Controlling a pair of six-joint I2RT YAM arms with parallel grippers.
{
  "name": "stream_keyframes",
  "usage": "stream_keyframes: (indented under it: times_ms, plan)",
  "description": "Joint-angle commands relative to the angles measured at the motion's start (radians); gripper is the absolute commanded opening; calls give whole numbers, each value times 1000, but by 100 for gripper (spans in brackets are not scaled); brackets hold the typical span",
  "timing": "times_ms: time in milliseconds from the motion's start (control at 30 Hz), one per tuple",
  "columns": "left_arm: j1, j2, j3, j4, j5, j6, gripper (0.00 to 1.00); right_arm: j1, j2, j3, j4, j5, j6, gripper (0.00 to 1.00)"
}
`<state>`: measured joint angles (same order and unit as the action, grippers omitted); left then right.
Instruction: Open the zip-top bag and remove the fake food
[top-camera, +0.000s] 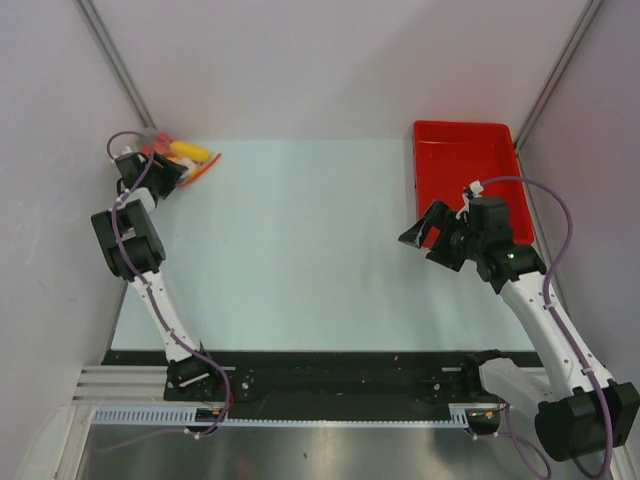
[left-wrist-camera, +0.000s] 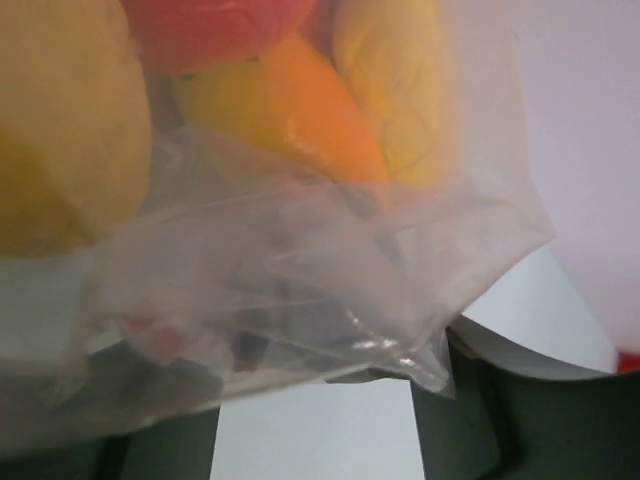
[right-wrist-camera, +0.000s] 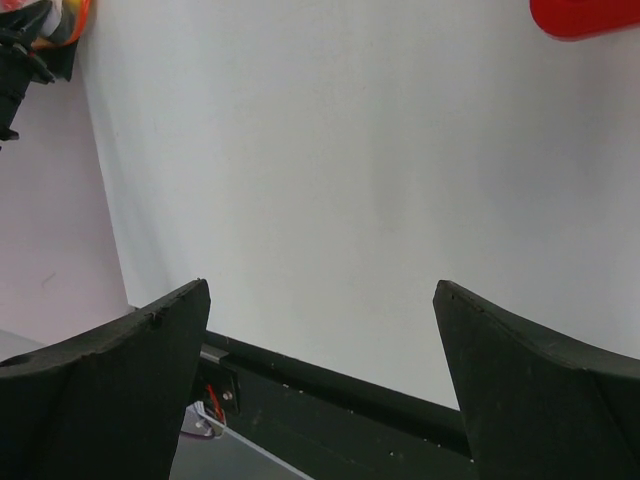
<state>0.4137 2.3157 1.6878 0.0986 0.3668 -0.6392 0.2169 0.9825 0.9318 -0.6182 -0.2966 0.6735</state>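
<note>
The zip-top bag lies in the far left corner of the table, clear and crinkly, with its orange-red strip showing. In the left wrist view the bag fills most of the frame, and the fake food inside it shows as orange, yellow and red pieces. My left gripper is at the bag with its fingers apart. The bag's lower edge drapes over and between them and hides their tips. My right gripper hovers open over the table's right side, its fingers wide apart with nothing between them.
A red tray sits at the back right, just behind the right gripper, and its corner shows in the right wrist view. White walls close in on the left, back and right. The black rail runs along the near edge.
</note>
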Motion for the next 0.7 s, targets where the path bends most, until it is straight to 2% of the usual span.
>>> stream_keyframes:
  times_ms: [0,167,200,467,600,667]
  plan:
    - [0,2,55,81,58,-37,52,22,48,13,74,-15,26,100]
    - [-10,-22,43,70,93,-24,30,42,68,24,84,-24,-9,100]
    - [-16,-32,29,63,98,-17,21,42,70,25,86,-26,-17,100]
    - [-39,-191,-97,1,116,19,12,47,77,15,97,-39,-100,100]
    - [-65,-303,-247,-6,118,1,11,67,90,10,159,-56,-130,100]
    - [-82,-350,-302,-31,119,-26,10,84,119,9,189,-18,-150,100]
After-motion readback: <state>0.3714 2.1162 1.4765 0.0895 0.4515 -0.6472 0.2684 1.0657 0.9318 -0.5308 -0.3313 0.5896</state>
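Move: The zip-top bag is right in front of the left gripper, its middle about 6 cm ahead and 3 cm to the left at roughly the hand's height, with the loose near edge already at the open fingers. Inside it, the yellow piece is some 9 cm ahead and 2 cm right, and the round orange piece about 4 cm ahead and 8 cm left. From the right hand the bag is far off, about 38 cm ahead, 80 cm left and 15 cm lower. Shut the left gripper on the loose near edge of the bag, pinching the clear film with its small red bit, while edging only a centimetre or so right and up. Then, keeping that pinch, draw the edge right and back towards the robot, rising as you go, about 7 cm in all. Let the open right hand ease a couple of centimetres left, turning slightly counter-clockwise. ##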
